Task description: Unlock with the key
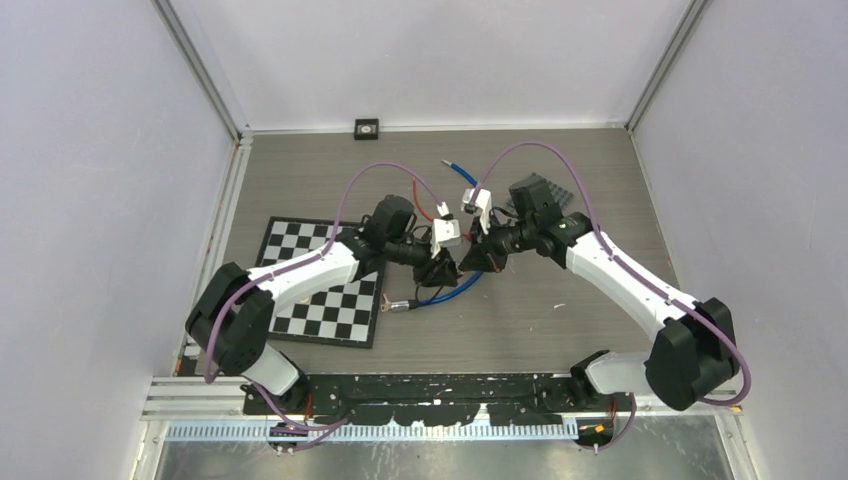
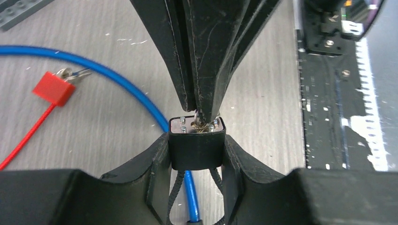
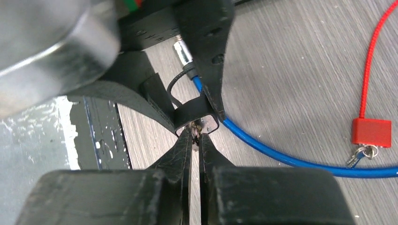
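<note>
My left gripper (image 2: 196, 141) is shut on a small black padlock (image 2: 196, 151), pinching its two sides, keyhole face pointing away from the wrist. A metal key (image 2: 201, 121) sticks in that silver face. My right gripper (image 3: 196, 134) comes in from the opposite side and is shut on the key (image 3: 198, 126) at the padlock (image 3: 191, 111). A blue cable (image 2: 117, 79) loops over the table beneath. In the top view the left gripper (image 1: 441, 270) and right gripper (image 1: 472, 262) meet tip to tip over the table's middle.
A red padlock (image 3: 371, 131) with keys (image 3: 361, 153) and a red cable lies on the table beside the blue cable (image 3: 281, 158). A checkerboard (image 1: 320, 292) lies at the left, a grey brick plate (image 1: 535, 190) behind the right arm, a small black block (image 1: 367, 127) at the back wall.
</note>
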Controlling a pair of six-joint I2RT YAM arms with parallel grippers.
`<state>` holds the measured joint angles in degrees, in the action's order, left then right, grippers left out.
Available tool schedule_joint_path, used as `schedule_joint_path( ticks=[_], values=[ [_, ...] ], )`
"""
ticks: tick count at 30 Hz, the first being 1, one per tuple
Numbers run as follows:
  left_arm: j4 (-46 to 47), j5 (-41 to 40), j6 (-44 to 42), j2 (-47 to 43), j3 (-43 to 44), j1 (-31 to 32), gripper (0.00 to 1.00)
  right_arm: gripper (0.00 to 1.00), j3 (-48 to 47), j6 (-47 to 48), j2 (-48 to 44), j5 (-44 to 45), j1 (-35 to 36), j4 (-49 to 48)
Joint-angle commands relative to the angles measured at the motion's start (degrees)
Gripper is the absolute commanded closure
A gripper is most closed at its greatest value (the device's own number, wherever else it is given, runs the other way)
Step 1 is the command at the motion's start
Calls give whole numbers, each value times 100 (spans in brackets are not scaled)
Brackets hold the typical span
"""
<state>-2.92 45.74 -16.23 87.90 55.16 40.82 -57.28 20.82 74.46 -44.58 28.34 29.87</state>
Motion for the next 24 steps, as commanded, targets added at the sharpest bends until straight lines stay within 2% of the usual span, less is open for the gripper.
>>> schedule_joint_path(
  ticks=[1,3,7,9,11,12,14,17,24],
  values=[
    [632,-1483,257,-35,199,-38,100,100,-19,-1186,197,193,29,-571],
    [710,-2004,250,-36,186,-28,100,100,-79,-1651,345,415,10,-674],
    [864,-2604,178,-79,111,-30,100,99,-91,-2429,556,284,-294,-977],
    [926,-2673,127,-112,57,-30,100,92,-90,-2738,578,60,-513,-1149],
    [995,-2616,95,-141,-13,-29,100,76,-76,-2910,560,-64,-688,-1236],
    [1021,-2559,73,-151,-43,-30,100,66,-55,-2966,527,-110,-764,-1299],
    [1063,-2481,56,-150,-83,-29,100,55,34,-3183,457,-277,-905,-1541],
    [1074,-2369,9,-112,-93,-30,100,47,112,-3445,432,-568,-1035,-1822],
    [1065,-2144,-69,-94,-88,-22,100,42,-52,-3648,838,-605,-1037,-1884]
  ],
)
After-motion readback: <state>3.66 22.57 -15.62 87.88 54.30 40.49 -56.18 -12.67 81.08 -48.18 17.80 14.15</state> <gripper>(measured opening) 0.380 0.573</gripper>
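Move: The right fingertips are shut on the key, which sits at the face of the black lock; the lock is about 3 cm to their left and 1 cm higher. The red lock lies on the table roughly 13 cm ahead, 4 cm to the right and 13 cm below, and the blue cable's metal end about 6 cm back and 16 cm left. From the left hand, which holds the black lock, the key is some 3 cm right and 1 cm lower. With the black lock still gripped in the left fingers and the key pinched in the right ones, both hands travel forward together, the left about 7 cm and the right about 6 cm, towards a spot nearer the red lock, the left turning some 20 degrees counter-clockwise and the right about as much clockwise. Halfway along, the right fingers start to open wide and let go of the key, while that hand eases a centimetre or two to the right, away from the lock, rolling and tipping its fingers round; the left keeps its hold, then comes to rest. ##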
